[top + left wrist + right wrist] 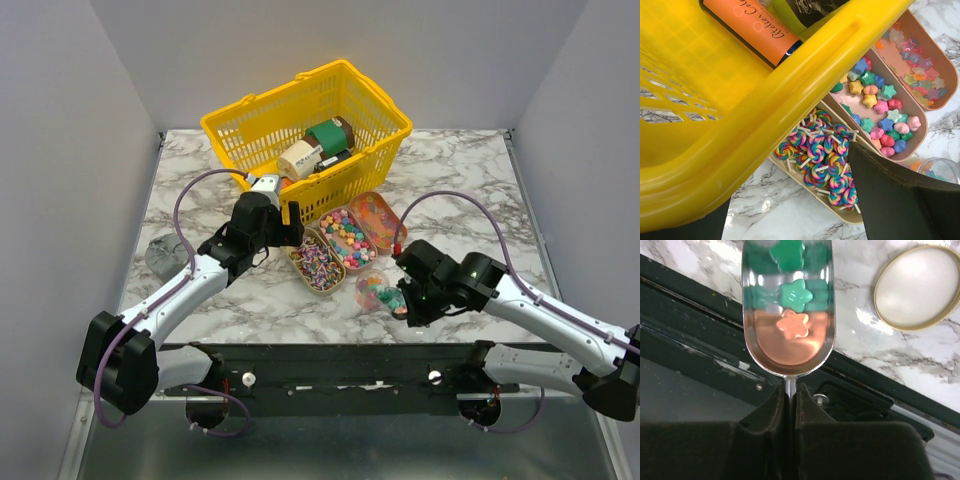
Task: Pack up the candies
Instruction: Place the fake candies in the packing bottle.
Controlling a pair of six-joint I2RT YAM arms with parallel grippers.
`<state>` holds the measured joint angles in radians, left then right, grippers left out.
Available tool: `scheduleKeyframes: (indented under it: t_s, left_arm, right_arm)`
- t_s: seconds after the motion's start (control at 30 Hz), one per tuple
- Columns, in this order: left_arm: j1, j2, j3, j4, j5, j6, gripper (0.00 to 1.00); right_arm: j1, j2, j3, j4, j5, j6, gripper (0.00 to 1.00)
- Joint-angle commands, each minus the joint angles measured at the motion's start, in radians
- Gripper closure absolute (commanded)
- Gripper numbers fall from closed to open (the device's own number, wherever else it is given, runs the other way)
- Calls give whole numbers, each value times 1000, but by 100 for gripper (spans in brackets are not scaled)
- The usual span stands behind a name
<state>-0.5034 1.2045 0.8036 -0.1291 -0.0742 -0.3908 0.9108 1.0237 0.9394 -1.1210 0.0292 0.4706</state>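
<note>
The candies lie in three oblong trays: swirl lollipops (pixel 316 264) (pixel 825 160), star and heart sweets (pixel 347 238) (pixel 880 107), and paler stars (pixel 378 221) (pixel 920 62). My right gripper (pixel 408 297) (pixel 789 390) is shut on the thin handle of a metal scoop (pixel 788 347). The scoop carries two green star candies (pixel 794 294) and an orange one (pixel 793 324), close to a small clear jar (pixel 371 291) with sweets in it. My left gripper (pixel 288 232) (pixel 790 220) stands open and empty at the basket's near corner, over the lollipop tray's end.
A yellow basket (pixel 250 125) (pixel 765 115) with bottles and cans stands at the back, against the trays. A round gold-rimmed lid (pixel 918 287) lies on the marble beside the scoop. At the table's left edge sits a grey lump (pixel 163 256).
</note>
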Motion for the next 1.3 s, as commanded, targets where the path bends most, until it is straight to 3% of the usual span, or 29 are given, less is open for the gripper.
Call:
scheduleKeyframes:
  t_s: [0.0,0.37,0.7,1.1,1.27]
  left_arm:
    - [3,-11,-9,-4,-13,0,1]
    - [2,-34,-14,-10,-16,-2,1]
    - [2,-45,-12,-15,-18,0,1]
    - [0,-59,-11,-17,-26,1,1]
    - [0,-72,-7,-26,-44,6,1]
  right_arm:
    - [3,30,56,-121,-25,-1,99]
    - [5,78,114,-126,-66,-10,99]
    - [5,153,191,-240,-95,0,99]
    - [5,219,357,-303,3,-7,99]
    - [-25,306,401,-205,38,-12,99]
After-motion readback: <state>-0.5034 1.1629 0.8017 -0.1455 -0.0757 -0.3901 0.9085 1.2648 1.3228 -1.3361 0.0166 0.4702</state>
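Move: The packing bottle stands about 6 cm ahead of the right gripper and 7 cm to its left, its middle some 8 cm lower; the held scoop, still carrying candies, reaches towards it. The bottle's lid lies roughly 4 cm ahead and 6 cm to the right, and the middle candy tray about 16 cm ahead and 13 cm left. From the left gripper the bottle is about 16 cm back, 18 cm right and 12 cm below. Keep the right gripper shut on the scoop handle and tip the scoop a further 10 degrees or so at the bottle, easing back a centimetre and slowly up about 2 cm to pour the candies in. Then lift away faster, mostly up with some left and forward, to finish about 6 cm above the start, letting the wrist tilt come partly back. ##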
